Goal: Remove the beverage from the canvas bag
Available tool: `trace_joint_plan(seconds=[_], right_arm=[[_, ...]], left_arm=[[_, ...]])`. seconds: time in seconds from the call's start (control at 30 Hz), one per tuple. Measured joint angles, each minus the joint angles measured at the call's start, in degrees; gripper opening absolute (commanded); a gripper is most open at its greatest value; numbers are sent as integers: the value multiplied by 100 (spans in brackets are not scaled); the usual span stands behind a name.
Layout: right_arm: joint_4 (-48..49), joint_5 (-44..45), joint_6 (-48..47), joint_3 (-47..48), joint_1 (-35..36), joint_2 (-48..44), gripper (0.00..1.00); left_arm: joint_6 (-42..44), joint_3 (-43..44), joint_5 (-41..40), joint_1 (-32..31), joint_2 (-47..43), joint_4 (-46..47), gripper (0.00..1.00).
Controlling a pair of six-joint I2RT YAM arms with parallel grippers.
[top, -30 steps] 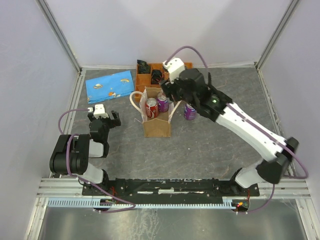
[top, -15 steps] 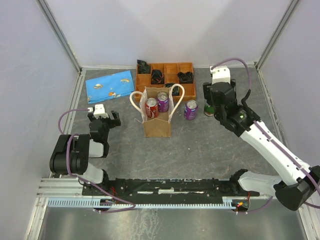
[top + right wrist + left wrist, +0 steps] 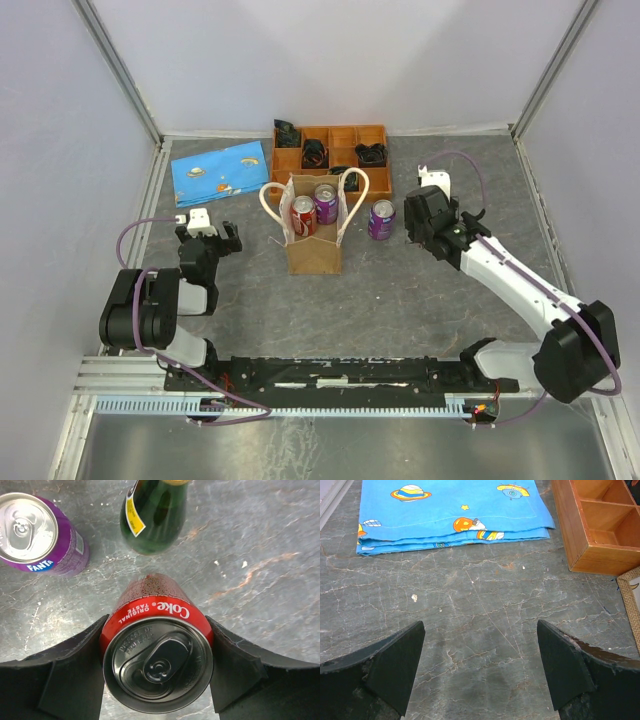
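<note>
The tan canvas bag [image 3: 313, 250] stands upright mid-table with its cream handles spread. A red can [image 3: 303, 215] and a purple can [image 3: 326, 203] sit inside it. My right gripper [image 3: 157, 665] is shut on a red Coke can [image 3: 157, 650], held upright with both fingers against its sides, low over the table. In the top view this gripper [image 3: 428, 215] is right of the bag and hides its can. A purple Fanta can [image 3: 42, 535] and a green bottle [image 3: 155, 512] stand just beyond it. My left gripper [image 3: 480, 665] is open over bare table, left of the bag.
An orange compartmented tray [image 3: 385, 160] holding black parts sits behind the bag. A folded blue patterned cloth [image 3: 220, 170] lies at the back left. The purple Fanta can [image 3: 380, 220] stands between the bag and my right gripper. Metal rails border the table.
My right arm swung away from above the bag to the right side, then came down near the purple can on the table. The left arm has not moved.
</note>
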Motion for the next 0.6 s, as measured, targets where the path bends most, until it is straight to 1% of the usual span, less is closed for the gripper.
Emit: trace_joint_plan(seconds=[0.37,0.5,0.6], right_arm=[[402,-393,595,-337,-127,605,0],[424,-446,741,-352,-153,721,2],[452,-487,828,-354,-195,839,6]], left_arm=[[0,0,0,0,0,0,99],[0,0,0,0,0,0,99],[0,0,0,0,0,0,99]])
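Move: The right hand already holds the Coke can, with its free table spot almost straight beneath, roughly 1 cm ahead, 1 cm left and 15 cm below the hand. The standing Fanta can is about 6 cm ahead and 9 cm left; the green bottle is some 10 cm ahead and 1 cm right. The canvas bag is about 3 cm ahead and 24 cm left. For the left hand, the spot is roughly 48 cm right, 5 cm back and 8 cm below. Keeping its grip round the upper part of the Coke can, the right hand sinks about 6 cm towards the bare table just in front of the green bottle and to the right of the standing Fanta can, quick at first and then slowing. It drifts barely a centimetre left while the fingers tip some 5 to 10 degrees further down, with slight roll and clockwise turn, and they don't open. ##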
